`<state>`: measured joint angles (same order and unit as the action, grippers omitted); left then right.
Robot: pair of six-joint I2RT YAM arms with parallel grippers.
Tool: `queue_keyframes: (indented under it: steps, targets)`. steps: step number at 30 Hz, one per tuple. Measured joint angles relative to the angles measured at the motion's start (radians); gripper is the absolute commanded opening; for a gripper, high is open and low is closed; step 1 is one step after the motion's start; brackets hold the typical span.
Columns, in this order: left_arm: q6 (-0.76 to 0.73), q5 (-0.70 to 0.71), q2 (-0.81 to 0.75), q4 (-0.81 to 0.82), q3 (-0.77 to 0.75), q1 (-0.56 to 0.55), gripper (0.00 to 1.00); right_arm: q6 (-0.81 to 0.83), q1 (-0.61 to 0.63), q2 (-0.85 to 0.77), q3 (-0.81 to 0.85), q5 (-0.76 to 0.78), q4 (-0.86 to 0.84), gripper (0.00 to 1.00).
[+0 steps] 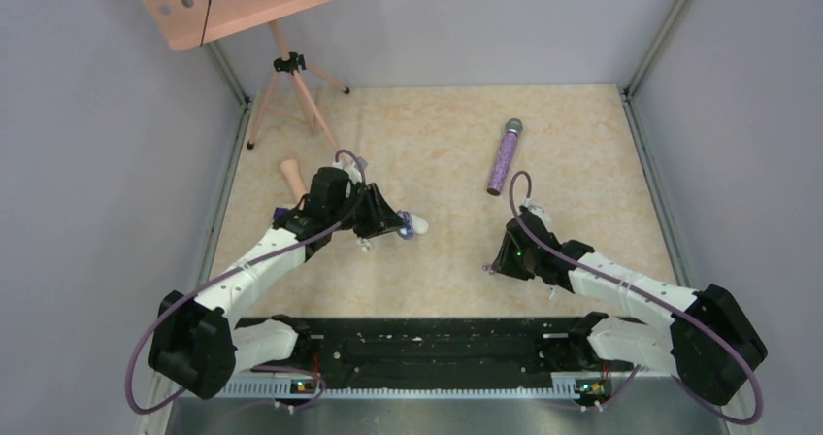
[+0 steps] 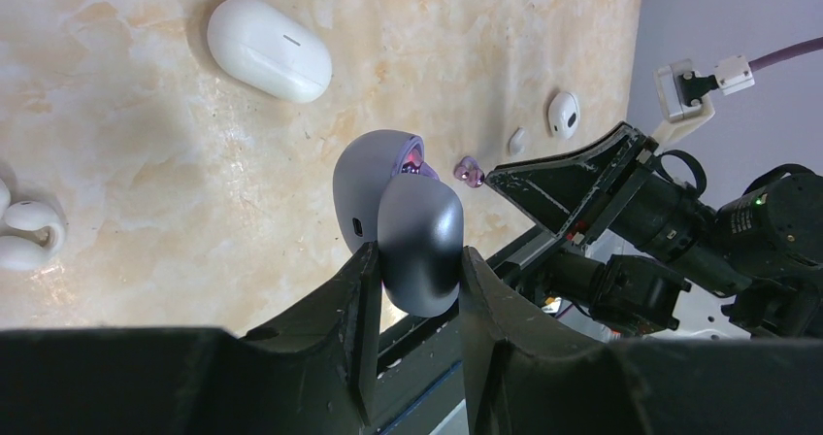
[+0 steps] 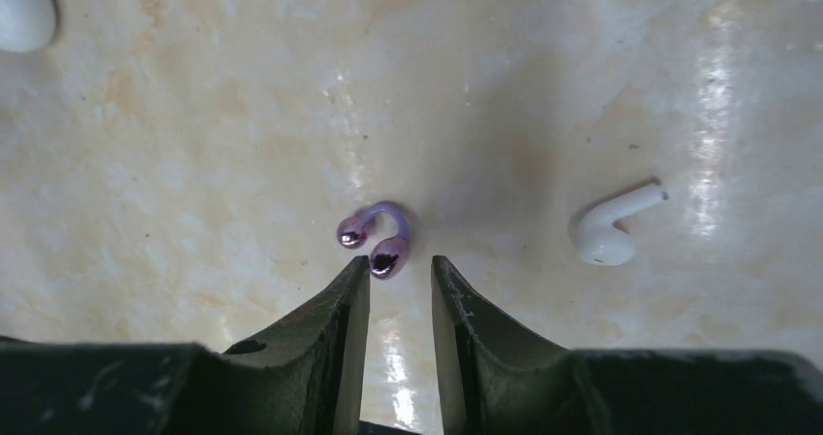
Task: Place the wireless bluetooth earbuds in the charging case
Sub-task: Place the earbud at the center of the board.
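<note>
My left gripper (image 2: 419, 252) is shut on a grey-purple charging case (image 2: 403, 212) and holds it above the table with its lid open. Something pink-purple shows inside the case (image 2: 413, 159). In the top view this case (image 1: 417, 225) is at the tip of my left gripper (image 1: 400, 227). A purple clip-shaped earbud (image 3: 377, 236) lies on the table, just ahead of the left fingertip of my open right gripper (image 3: 400, 262). Nothing is between its fingers. The same earbud (image 2: 471, 171) shows in the left wrist view, beside my right gripper (image 1: 493, 260).
A closed white case (image 2: 269, 49) and white clip earbuds (image 2: 24, 231) lie on the table. White stem earbuds lie near my right gripper (image 3: 611, 229) (image 2: 564, 115). A purple glitter microphone (image 1: 505, 155) lies at the back, a tripod stand (image 1: 287, 76) at the back left.
</note>
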<state>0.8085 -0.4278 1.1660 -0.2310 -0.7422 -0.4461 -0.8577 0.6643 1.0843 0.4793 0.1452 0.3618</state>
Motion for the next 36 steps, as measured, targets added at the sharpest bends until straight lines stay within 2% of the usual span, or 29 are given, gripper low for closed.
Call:
queue_keyframes:
  steps: [11,18,21,26,29,36]
  targets:
    - [0.000,0.000,0.006,-0.001,0.000,0.000,0.00,-0.013,0.011,0.030,-0.014,-0.195,-0.160,0.32]
    - [0.000,0.000,0.013,-0.001,0.000,0.000,0.00,-0.032,0.063,0.097,-0.002,-0.235,-0.188,0.32]
    - [0.000,0.000,0.013,-0.001,0.000,0.000,0.00,-0.007,0.063,0.085,0.037,-0.163,-0.127,0.38]
    - [0.000,0.000,0.018,-0.002,0.000,0.000,0.00,0.028,0.016,0.008,0.051,-0.077,-0.054,0.57]
    - [0.000,0.000,0.022,-0.001,0.000,0.000,0.00,0.035,0.006,-0.022,0.030,-0.063,-0.048,0.61]
    - [0.000,-0.001,0.022,-0.001,0.000,-0.001,0.00,0.016,0.009,0.003,-0.048,-0.137,-0.105,0.62]
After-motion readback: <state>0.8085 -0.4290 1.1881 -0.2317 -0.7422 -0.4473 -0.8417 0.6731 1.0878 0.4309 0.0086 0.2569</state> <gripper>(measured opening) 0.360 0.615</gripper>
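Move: The purple earbud lies on the board almost under the right fingertips, about 1 cm ahead of the right hand, 1 cm left and 2 cm below. At about that level, a white earbud lies some 7 cm right and 2 cm ahead of the hand, and a second about 13 cm right and 4 cm back. The white oval case is roughly 16 cm left, 12 cm ahead. From the left hand, the purple earbud is about 19 cm right, 5 cm back and 14 cm below. Sweep the right gripper low to the left about 6 cm, drawing slightly back and rolling its left side up some 10 degrees. Then reverse, lifting about 2 cm while going right and forward, and drop back low beside the purple earbud, spreading the fingers from about a third to nearly two-thirds open. Keep the purple charging case in the left grip. ##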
